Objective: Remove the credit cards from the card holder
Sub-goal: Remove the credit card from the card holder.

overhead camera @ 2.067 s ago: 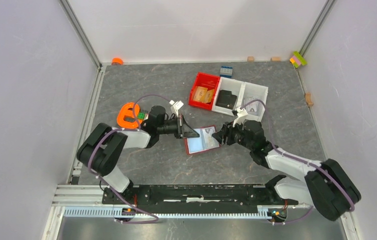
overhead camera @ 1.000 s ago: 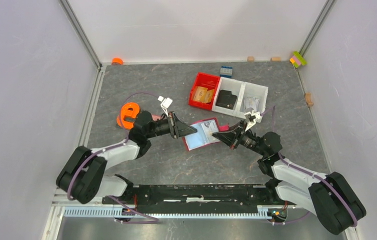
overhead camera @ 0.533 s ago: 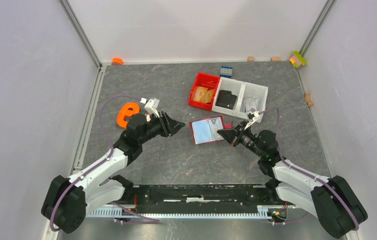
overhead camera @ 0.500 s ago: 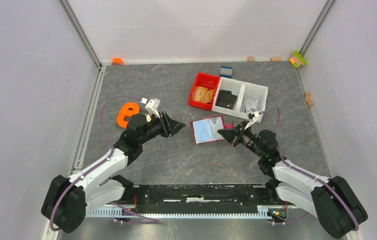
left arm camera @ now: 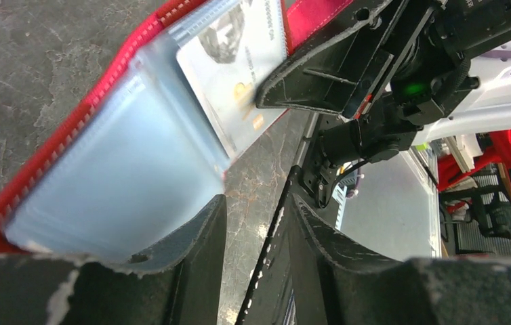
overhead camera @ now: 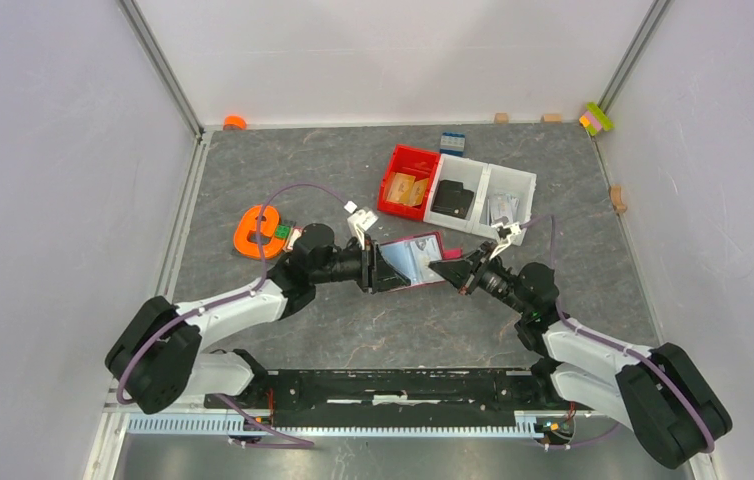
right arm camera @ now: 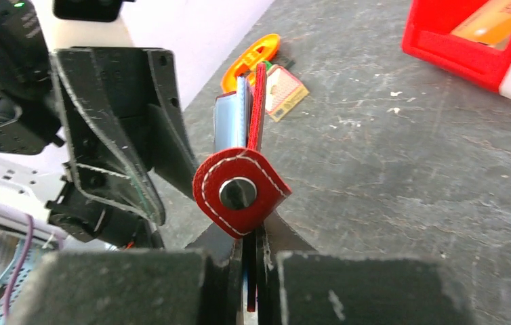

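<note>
The dark red card holder (overhead camera: 423, 262) hangs open between both arms, standing on edge in the right wrist view (right arm camera: 259, 101). My right gripper (overhead camera: 446, 270) (right arm camera: 251, 233) is shut on its right edge, just below the red snap tab (right arm camera: 239, 193). Light blue credit cards (left arm camera: 117, 162) fill the near pocket. A whitish card (left arm camera: 236, 74) with a grey picture lies beside them. My left gripper (overhead camera: 373, 268) (left arm camera: 256, 200) is open at the holder's left edge. One of its fingers (left arm camera: 192, 244) rests against the blue card's corner, and bare table shows through the gap.
A red bin (overhead camera: 393, 190) with tan pieces and a white divided bin (overhead camera: 513, 185) stand behind the holder. An orange ring (overhead camera: 256, 230) with a small card-like piece (right arm camera: 287, 91) lies at the left. A blue block (overhead camera: 452, 142) sits at the back.
My left arm, which had swung away to the left, is back at the holder's left edge. The holder has tipped up off the table. My right gripper has kept its hold.
</note>
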Action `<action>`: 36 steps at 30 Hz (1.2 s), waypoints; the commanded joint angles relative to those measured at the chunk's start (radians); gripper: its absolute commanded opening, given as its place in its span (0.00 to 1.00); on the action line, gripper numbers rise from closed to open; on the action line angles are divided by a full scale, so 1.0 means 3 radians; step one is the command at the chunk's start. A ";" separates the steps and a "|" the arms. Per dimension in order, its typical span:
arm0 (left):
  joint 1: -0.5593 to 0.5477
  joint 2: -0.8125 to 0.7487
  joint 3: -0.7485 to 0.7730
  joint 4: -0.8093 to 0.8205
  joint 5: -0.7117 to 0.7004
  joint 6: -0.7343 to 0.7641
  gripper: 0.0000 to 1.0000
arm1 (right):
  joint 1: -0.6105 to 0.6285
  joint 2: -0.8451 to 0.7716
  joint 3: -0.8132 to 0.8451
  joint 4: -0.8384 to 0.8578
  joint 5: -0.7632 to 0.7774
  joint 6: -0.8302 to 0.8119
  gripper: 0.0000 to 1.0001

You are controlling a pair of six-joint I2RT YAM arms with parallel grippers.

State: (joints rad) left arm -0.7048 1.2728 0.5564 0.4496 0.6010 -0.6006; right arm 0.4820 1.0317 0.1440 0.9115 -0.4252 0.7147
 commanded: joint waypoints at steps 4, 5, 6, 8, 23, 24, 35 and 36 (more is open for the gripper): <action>-0.0003 0.0092 0.0173 0.0232 0.0241 0.0108 0.46 | 0.0023 0.0109 -0.0018 0.0751 -0.0393 0.0299 0.00; -0.0004 0.0107 0.0179 0.0235 0.0250 0.0106 0.45 | 0.0032 0.0149 -0.0008 0.0830 -0.0464 0.0351 0.00; 0.0001 0.0117 0.0184 0.0232 0.0260 0.0102 0.45 | 0.0042 0.0189 0.0002 0.0921 -0.0526 0.0398 0.00; 0.0002 0.0120 0.0182 0.0245 0.0275 0.0102 0.45 | 0.0080 0.0278 0.0031 0.1031 -0.0631 0.0464 0.00; 0.0126 0.0046 -0.0041 0.0936 0.0568 -0.0219 0.20 | 0.0204 0.0521 0.0127 0.1319 -0.0865 0.0643 0.00; 0.0135 0.0019 -0.0070 0.1022 0.0594 -0.0253 0.16 | 0.0203 0.0549 0.0128 0.1357 -0.0880 0.0671 0.00; 0.0164 -0.0017 -0.0072 0.0863 0.0492 -0.0201 0.02 | 0.0147 0.0567 0.0111 0.1551 -0.0940 0.0711 0.39; 0.0170 -0.0001 -0.0066 0.0845 0.0484 -0.0216 0.02 | 0.0120 0.0523 0.0087 0.1505 -0.0904 0.0673 0.39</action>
State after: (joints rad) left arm -0.6624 1.2800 0.5152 0.6827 0.7616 -0.6563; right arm 0.5323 1.2259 0.1493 1.3098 -0.6811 0.9379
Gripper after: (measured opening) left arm 0.032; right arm 0.385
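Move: The credit card sits in the open card holder, which the right gripper keeps pinched by its right side. From the left fingertips the card is about 4 cm ahead and 4 cm to the right, roughly level, and the holder's middle is 4 cm ahead and 1 cm right. From the right gripper the card lies some 2 cm left and 1 cm ahead, the red box 17 cm ahead, 4 cm left, and the white tray 14 cm ahead, 11 cm right, both about 13 cm lower. Draw the right gripper back about 5 cm, carrying the card holder leftward and up some 3 cm to the left fingers and turning it about 20 degrees counter-clockwise. Keep the left gripper half open nearly in place, then raise it about 3 cm and shut it on the near edge of the card's pocket. Once it has closed, open the right fingers to ease their grip. ##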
